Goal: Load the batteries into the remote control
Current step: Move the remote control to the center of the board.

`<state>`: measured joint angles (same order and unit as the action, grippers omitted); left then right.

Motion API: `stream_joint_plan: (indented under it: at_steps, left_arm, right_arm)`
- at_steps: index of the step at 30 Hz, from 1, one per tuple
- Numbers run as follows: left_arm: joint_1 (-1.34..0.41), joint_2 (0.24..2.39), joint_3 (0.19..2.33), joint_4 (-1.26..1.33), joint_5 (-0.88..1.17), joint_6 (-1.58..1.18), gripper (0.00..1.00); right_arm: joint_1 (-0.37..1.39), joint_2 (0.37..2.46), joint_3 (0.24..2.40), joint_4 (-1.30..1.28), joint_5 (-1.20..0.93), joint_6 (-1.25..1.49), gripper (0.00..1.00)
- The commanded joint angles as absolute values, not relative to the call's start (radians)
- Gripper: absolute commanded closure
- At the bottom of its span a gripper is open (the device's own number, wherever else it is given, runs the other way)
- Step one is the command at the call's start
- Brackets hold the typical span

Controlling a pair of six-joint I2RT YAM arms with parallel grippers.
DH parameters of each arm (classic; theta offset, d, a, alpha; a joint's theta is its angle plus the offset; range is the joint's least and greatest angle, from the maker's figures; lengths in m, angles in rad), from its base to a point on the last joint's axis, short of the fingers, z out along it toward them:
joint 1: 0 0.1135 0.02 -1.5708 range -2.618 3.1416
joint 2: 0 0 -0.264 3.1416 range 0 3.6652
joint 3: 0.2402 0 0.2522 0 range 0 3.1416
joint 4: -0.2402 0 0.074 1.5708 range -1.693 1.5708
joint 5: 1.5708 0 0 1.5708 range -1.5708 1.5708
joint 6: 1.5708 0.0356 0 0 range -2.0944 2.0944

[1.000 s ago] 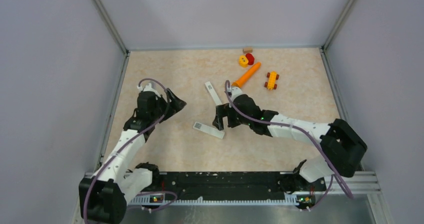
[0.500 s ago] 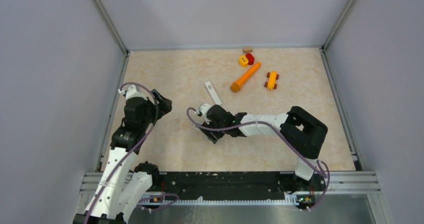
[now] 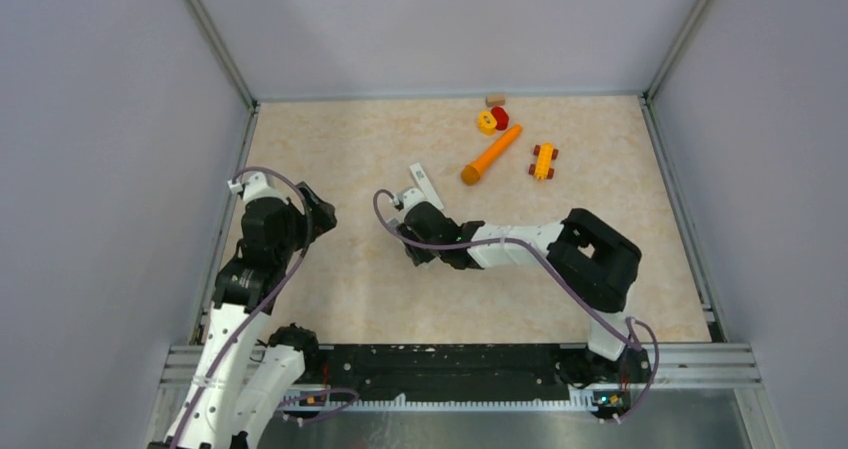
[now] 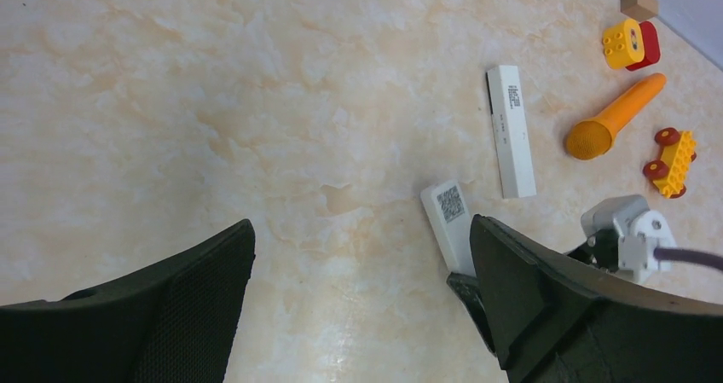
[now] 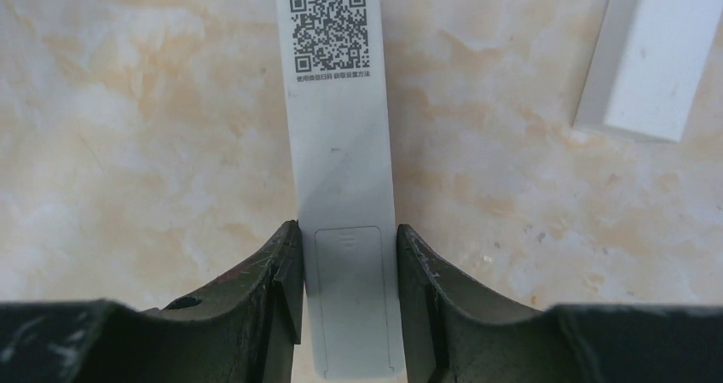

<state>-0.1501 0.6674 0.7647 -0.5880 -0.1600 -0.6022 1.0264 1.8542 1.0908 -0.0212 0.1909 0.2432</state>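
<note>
The long, slim white remote control (image 3: 425,185) with a dark section at its far end lies at mid-table. It also shows in the left wrist view (image 4: 511,131) and at the top right of the right wrist view (image 5: 652,59). My right gripper (image 3: 412,241) (image 5: 348,238) is shut on a shorter, wider white remote (image 5: 337,101) (image 4: 448,217). That remote lies back up, showing a QR code and a battery-cover outline. My left gripper (image 3: 318,214) (image 4: 362,229) is open and empty over bare table to the left. No batteries are in view.
An orange carrot toy (image 3: 491,155), a yellow and red block (image 3: 492,120), a yellow toy car (image 3: 543,161) and a small wooden block (image 3: 495,99) lie at the back right. Grey walls enclose the table.
My right gripper has swung left and now grips the shorter remote by its sides. My left arm has drawn back to the left.
</note>
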Motion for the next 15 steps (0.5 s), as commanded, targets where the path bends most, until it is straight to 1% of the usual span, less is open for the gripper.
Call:
stream_joint_plan:
  at_steps: [1,7,9,12,14,15]
  left_arm:
    - [-0.144,0.644,0.797,-0.613,-0.185,-0.577,0.01]
    - [-0.144,0.632,0.812,-0.655,-0.198,-0.588,0.01]
    - [-0.144,0.633,0.822,-0.675,-0.216,-0.618,0.01]
    - [-0.144,0.634,0.838,-0.717,-0.226,-0.652,0.01]
    - [-0.144,0.629,0.842,-0.724,-0.216,-0.652,0.01]
    - [-0.144,0.623,0.841,-0.723,-0.208,-0.649,0.01]
  right_arm:
    - [1.016,1.939,1.227,0.089,0.257,0.394,0.77]
    - [0.998,2.066,1.374,0.049,0.334,0.499,0.78]
    - [0.987,2.092,1.408,0.042,0.342,0.518,0.76]
    - [0.976,2.138,1.465,0.025,0.331,0.501,0.69]
    - [0.974,2.162,1.505,0.004,0.316,0.492,0.58]
    - [0.974,2.166,1.515,0.003,0.306,0.490,0.55]
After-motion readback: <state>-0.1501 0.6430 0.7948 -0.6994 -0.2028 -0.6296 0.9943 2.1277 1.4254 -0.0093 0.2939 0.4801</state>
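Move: The right hand already pinches the remote control by its near half, low at the board. The bare spot it is being taken to lies about 8 cm ahead and 7 cm left, barely a centimetre below. The white bar stands some 14 cm ahead and 3 cm right, the orange club about 21 cm ahead and 17 cm right. From the left hand, that spot is roughly 8 cm ahead, 13 cm right and 19 cm down. Keeping its pinch on the remote control's sides, the right hand carries it forward and left, roughly 9 cm in all, at nearly constant height low at the board, towards the bare stretch left of the white bar. The wrist turns some 15 degrees clockwise on the way, its left side tipping up a little. ##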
